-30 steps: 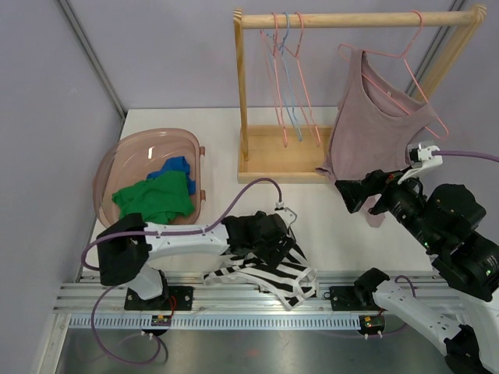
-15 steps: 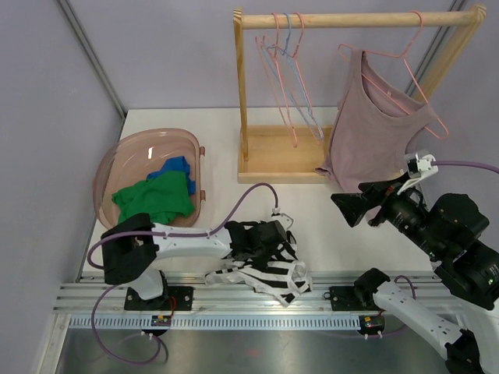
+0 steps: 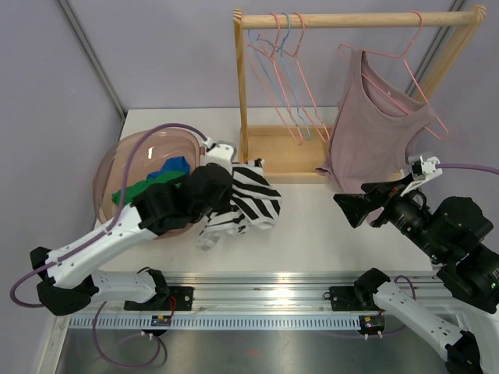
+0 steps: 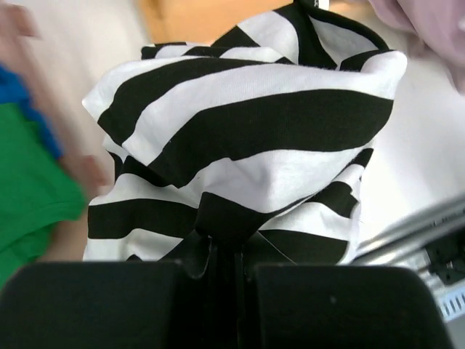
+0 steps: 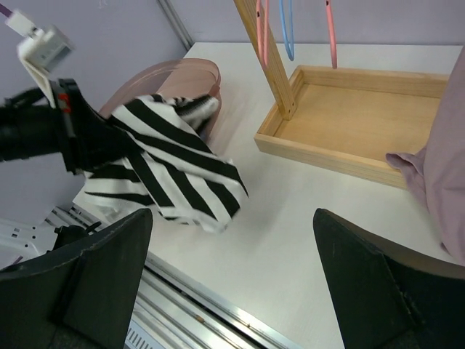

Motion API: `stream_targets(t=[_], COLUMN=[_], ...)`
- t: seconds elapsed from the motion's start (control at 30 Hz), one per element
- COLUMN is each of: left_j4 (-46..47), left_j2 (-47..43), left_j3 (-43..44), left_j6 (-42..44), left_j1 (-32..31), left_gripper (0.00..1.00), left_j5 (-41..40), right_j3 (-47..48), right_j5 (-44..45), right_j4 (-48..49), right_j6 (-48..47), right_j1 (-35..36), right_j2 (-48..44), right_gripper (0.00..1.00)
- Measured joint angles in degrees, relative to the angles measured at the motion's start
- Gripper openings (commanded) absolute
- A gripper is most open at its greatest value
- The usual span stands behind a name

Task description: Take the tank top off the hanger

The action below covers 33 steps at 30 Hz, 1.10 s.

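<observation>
The mauve tank top (image 3: 374, 132) hangs on a pink hanger (image 3: 405, 58) at the right end of the wooden rack; its edge shows in the right wrist view (image 5: 443, 167). My right gripper (image 3: 360, 201) is open just below the hem, apart from it, with nothing between its fingers (image 5: 231, 218). My left gripper (image 3: 226, 183) is shut on a black-and-white striped garment (image 3: 253, 199), held above the table beside the basket. A bunched fold sits pinched between the jaws (image 4: 232, 265), and the cloth (image 4: 254, 123) hangs in front.
A pink basket (image 3: 148, 144) at the left holds green clothes (image 3: 132, 191) and blue clothes. The wooden rack (image 3: 242, 93) with its tray base (image 5: 363, 123) stands at the back, with several bare hangers (image 3: 284, 78) on its rail. A metal rail runs along the near edge.
My left gripper closed on the striped garment near the front rail, then lifted it up and left toward the basket. My right gripper backed slightly away from the tank top's hem.
</observation>
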Motion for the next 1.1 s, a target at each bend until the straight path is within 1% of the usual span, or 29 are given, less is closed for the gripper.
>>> stream_targets(t=[0.13, 0.2, 0.3, 0.4, 0.43, 0.47, 0.57, 0.63, 0.67, 0.73, 0.77, 0.8, 0.83, 0.87, 0.97, 1.1], left_j4=[-6.16, -8.52, -10.64, -11.47, -11.80, -11.89, -11.93, -11.72, -11.56, -11.32, -11.28, -11.26, -11.28, -11.26, -11.30, -11.02], left_j2=[-2.54, -3.13, -3.19, -2.49, -1.81, -1.03, 1.68, 3.80, 4.85, 6.88, 7.72, 8.70, 9.62, 10.36, 11.15, 9.75], left_j3=[6.58, 9.84, 13.27, 15.10, 15.89, 16.57, 18.36, 19.30, 19.47, 19.61, 19.61, 19.63, 19.76, 19.91, 20.02, 20.00], left_j6=[1.29, 2.12, 4.11, 6.14, 7.02, 7.67, 9.09, 10.01, 10.38, 11.08, 11.47, 11.74, 11.76, 11.72, 11.61, 11.69], left_j1=[6.14, 9.99, 18.95, 28.85, 33.48, 36.81, 45.13, 49.35, 51.21, 54.25, 55.23, 56.28, 57.13, 57.70, 58.10, 58.07], left_gripper=[0.00, 0.00, 0.00, 0.00, 0.00, 0.00, 0.00, 0.00, 0.18, 0.41, 0.54, 0.74, 0.81, 0.99, 0.99, 0.99], left_j5=[-2.23, -3.02, -2.36, 0.13, 1.66, 3.19, 7.10, 9.57, 10.82, 12.76, 13.40, 13.94, 14.53, 14.97, 16.06, 18.05], right_j3=[1.33, 2.75, 4.63, 5.95, 6.23, 6.45, 6.60, 6.69, 6.75, 7.10, 7.43, 7.82, 8.37, 8.85, 11.61, 15.87], right_j5=[2.60, 5.40, 9.66, 12.52, 13.14, 13.73, 14.93, 15.67, 16.04, 17.16, 17.81, 18.71, 19.63, 20.41, 23.37, 27.54], right_j4=[-0.92, -1.60, -1.73, -1.73, -1.73, -1.73, -1.81, -1.92, -2.03, -2.73, -3.19, -3.67, -4.35, -4.83, -7.02, -9.22], right_j6=[-0.13, -0.13, -0.07, -0.02, 0.00, 0.02, 0.04, 0.04, 0.00, -0.07, -0.11, -0.13, -0.13, -0.17, -0.59, -1.84], right_j1=[0.00, 0.00, 0.00, 0.00, 0.00, 0.00, 0.00, 0.00, 0.00, 0.00, 0.00, 0.00, 0.00, 0.00, 0.00, 0.00], right_j2=[0.20, 0.37, 0.37, 0.37, 0.37, 0.37, 0.42, 0.63, 0.85, 1.49, 1.97, 2.58, 3.28, 3.91, 7.13, 11.85], right_gripper=[0.99, 0.99, 1.00, 1.00, 0.99, 1.00, 0.99, 1.00, 0.99, 1.00, 0.99, 0.99, 0.99, 0.99, 1.00, 1.00])
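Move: The left hand holds the striped tank top; the pink bin it is bound for is centred about 18 cm ahead, 31 cm left and 23 cm below. Inside, the green tank top is about 10 cm ahead and 28 cm left, the blue one 23 cm ahead and 22 cm left. For the empty right hand, the mauve tank top is roughly 22 cm ahead, 15 cm right and a little lower; empty hangers are about 28 cm ahead, 9 cm left. Still pinching the striped tank top, the left hand sweeps it about 24 cm left and 13 cm forward to the pink bin, rising at first then dipping, turning nearly 40 degrees counter-clockwise, and opens wide to let go above the bin. The open right hand eases some 7 cm right, then also 5 cm forward, towards the mauve tank top, swinging clockwise. ##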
